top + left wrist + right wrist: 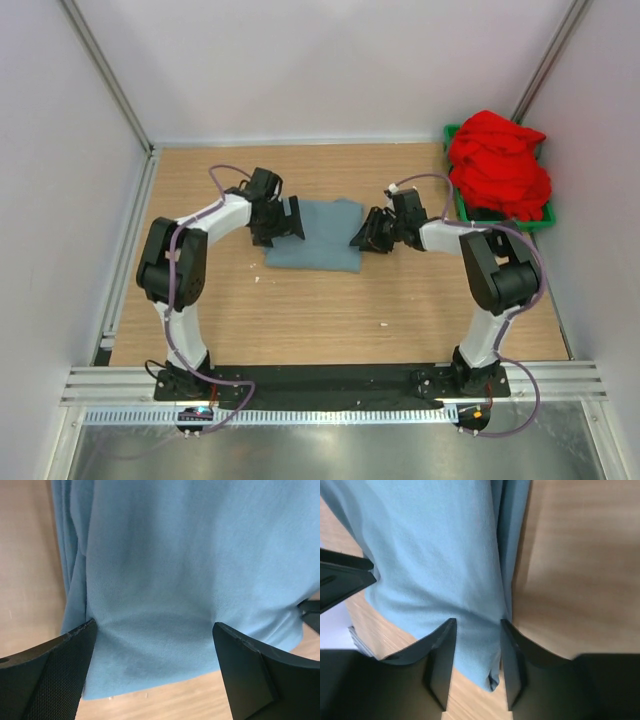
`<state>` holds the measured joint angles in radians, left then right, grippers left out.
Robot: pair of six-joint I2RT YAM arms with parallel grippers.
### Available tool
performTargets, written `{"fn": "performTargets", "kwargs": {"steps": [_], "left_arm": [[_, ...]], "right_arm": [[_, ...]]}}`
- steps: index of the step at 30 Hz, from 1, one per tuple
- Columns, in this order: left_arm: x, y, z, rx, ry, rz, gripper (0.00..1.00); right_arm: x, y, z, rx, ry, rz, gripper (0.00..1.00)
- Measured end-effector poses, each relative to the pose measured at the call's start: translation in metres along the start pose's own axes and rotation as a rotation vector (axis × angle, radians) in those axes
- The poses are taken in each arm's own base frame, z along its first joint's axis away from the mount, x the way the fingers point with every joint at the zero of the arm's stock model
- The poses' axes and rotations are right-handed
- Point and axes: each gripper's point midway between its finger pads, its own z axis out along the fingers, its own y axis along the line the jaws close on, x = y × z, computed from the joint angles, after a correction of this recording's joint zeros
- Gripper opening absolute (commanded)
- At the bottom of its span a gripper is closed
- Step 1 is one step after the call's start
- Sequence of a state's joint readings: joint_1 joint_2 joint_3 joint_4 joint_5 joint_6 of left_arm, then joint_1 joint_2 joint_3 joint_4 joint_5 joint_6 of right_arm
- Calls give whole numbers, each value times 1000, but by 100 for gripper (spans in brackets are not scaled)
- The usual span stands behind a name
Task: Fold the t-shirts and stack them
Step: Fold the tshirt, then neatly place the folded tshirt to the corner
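Observation:
A dusty grey-blue t-shirt [315, 235] lies folded into a small rectangle mid-table. My left gripper [293, 220] is at its left edge, jaws open wide and pressed down astride the cloth [190, 570], with nothing pinched between them. My right gripper [362, 237] is at the shirt's right edge. Its jaws have come in narrow around a corner of the blue cloth [445, 555], which fills the gap between the fingers [440, 655]. A bright red t-shirt [498, 165] is heaped in a green bin [545, 215] at the far right.
Grey walls close in the wooden table [300, 320] on the left, back and right. The green bin stands in the far right corner, close to the right arm's elbow [500, 270]. A metal rail [320, 385] runs along the near edge by the arm bases.

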<state>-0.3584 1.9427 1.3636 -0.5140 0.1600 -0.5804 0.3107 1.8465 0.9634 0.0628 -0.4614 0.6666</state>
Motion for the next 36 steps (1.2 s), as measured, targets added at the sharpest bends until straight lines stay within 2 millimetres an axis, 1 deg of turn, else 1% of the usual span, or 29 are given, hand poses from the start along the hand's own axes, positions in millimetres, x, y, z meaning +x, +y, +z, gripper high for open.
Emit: {"fn": "performTargets", "kwargs": {"steps": [2,3,4,5,6,8,11,12,14,15,16,17,18,19,20,22,24,26,27,28,29,30,31,32,33,36], "left_arm": [[21,4,-11,-23,23,5,100],[30,8,-19,-41,37,8,100],[36,12,-28,-63,46,8,100],[37,14,-38,-79,41,11,100],[34,14,-49,-88,24,13,100],[21,14,-70,-102,-26,23,100],[-13,4,-96,-92,-123,35,100],[-24,1,-101,-84,-148,37,98],[-39,4,-104,-78,-174,26,89],[-44,8,-101,-80,-171,20,84],[-47,14,-94,-85,-163,13,81],[-49,20,-86,-89,-149,5,78],[-48,25,-77,-92,-131,-3,76],[-47,32,-62,-98,-104,-16,75],[-46,36,-52,-102,-86,-22,72],[-41,46,-27,-108,-42,-42,70],[-35,49,-6,-110,-1,-53,68],[-32,52,8,-119,25,-58,64],[-38,48,7,-110,12,-64,62],[-43,46,8,-106,-3,-65,55],[-46,45,9,-102,-12,-66,51],[-47,44,11,-100,-15,-67,45],[-47,45,15,-97,-12,-72,32],[-46,45,18,-97,-7,-76,9],[-47,43,20,-87,-6,-81,0],[-50,40,24,-66,-2,-65,0]], "right_arm": [[9,-1,-12,42,-1,-10,64],[11,-2,-21,75,-4,-19,75],[11,-3,-28,104,-14,-27,78],[8,-3,-38,133,-35,-43,82],[5,-4,-49,165,-53,-56,82],[-5,3,-72,204,-102,-88,84],[-22,26,-111,195,-204,-131,86],[-24,36,-125,170,-239,-145,86],[-21,55,-150,102,-309,-173,86],[-13,60,-158,74,-324,-181,86],[1,63,-165,50,-328,-188,86],[13,63,-166,35,-321,-194,86],[30,63,-165,18,-301,-204,86],[51,59,-162,11,-268,-209,87],[70,51,-157,11,-232,-213,86],[100,33,-150,28,-168,-208,87],[120,11,-146,60,-132,-187,87],[132,-6,-144,85,-116,-169,87],[136,-11,-143,90,-112,-163,87],[139,-14,-143,93,-111,-158,87],[141,-16,-142,92,-111,-155,87],[142,-17,-142,88,-112,-153,87],[143,-18,-141,83,-114,-151,87],[144,-18,-139,72,-118,-148,87],[145,-19,-137,64,-118,-143,86],[154,-25,-129,43,-112,-131,86]]}}
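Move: The folded t-shirt lies under both hands. Its far left corner, by the left edge, is about 8 cm ahead of the left hand and 4 cm left, 2 cm lower; the shirt's middle is some 9 cm right and 1 cm ahead, its far right corner about 23 cm right and 11 cm ahead. From the right hand, that far left corner lies about 11 cm ahead and 28 cm left, and the shirt's right edge is 3 cm ahead and 1 cm left. Still touching the shirt near its sides, both hands drag back a little farther, then lift off. The left rises about 10 cm, arcs forward and left and comes down, closing to pinch the left edge near the far corner. The right opens wide, lifts high and retreats about 20 cm back and slightly right, sinking towards bare table. ##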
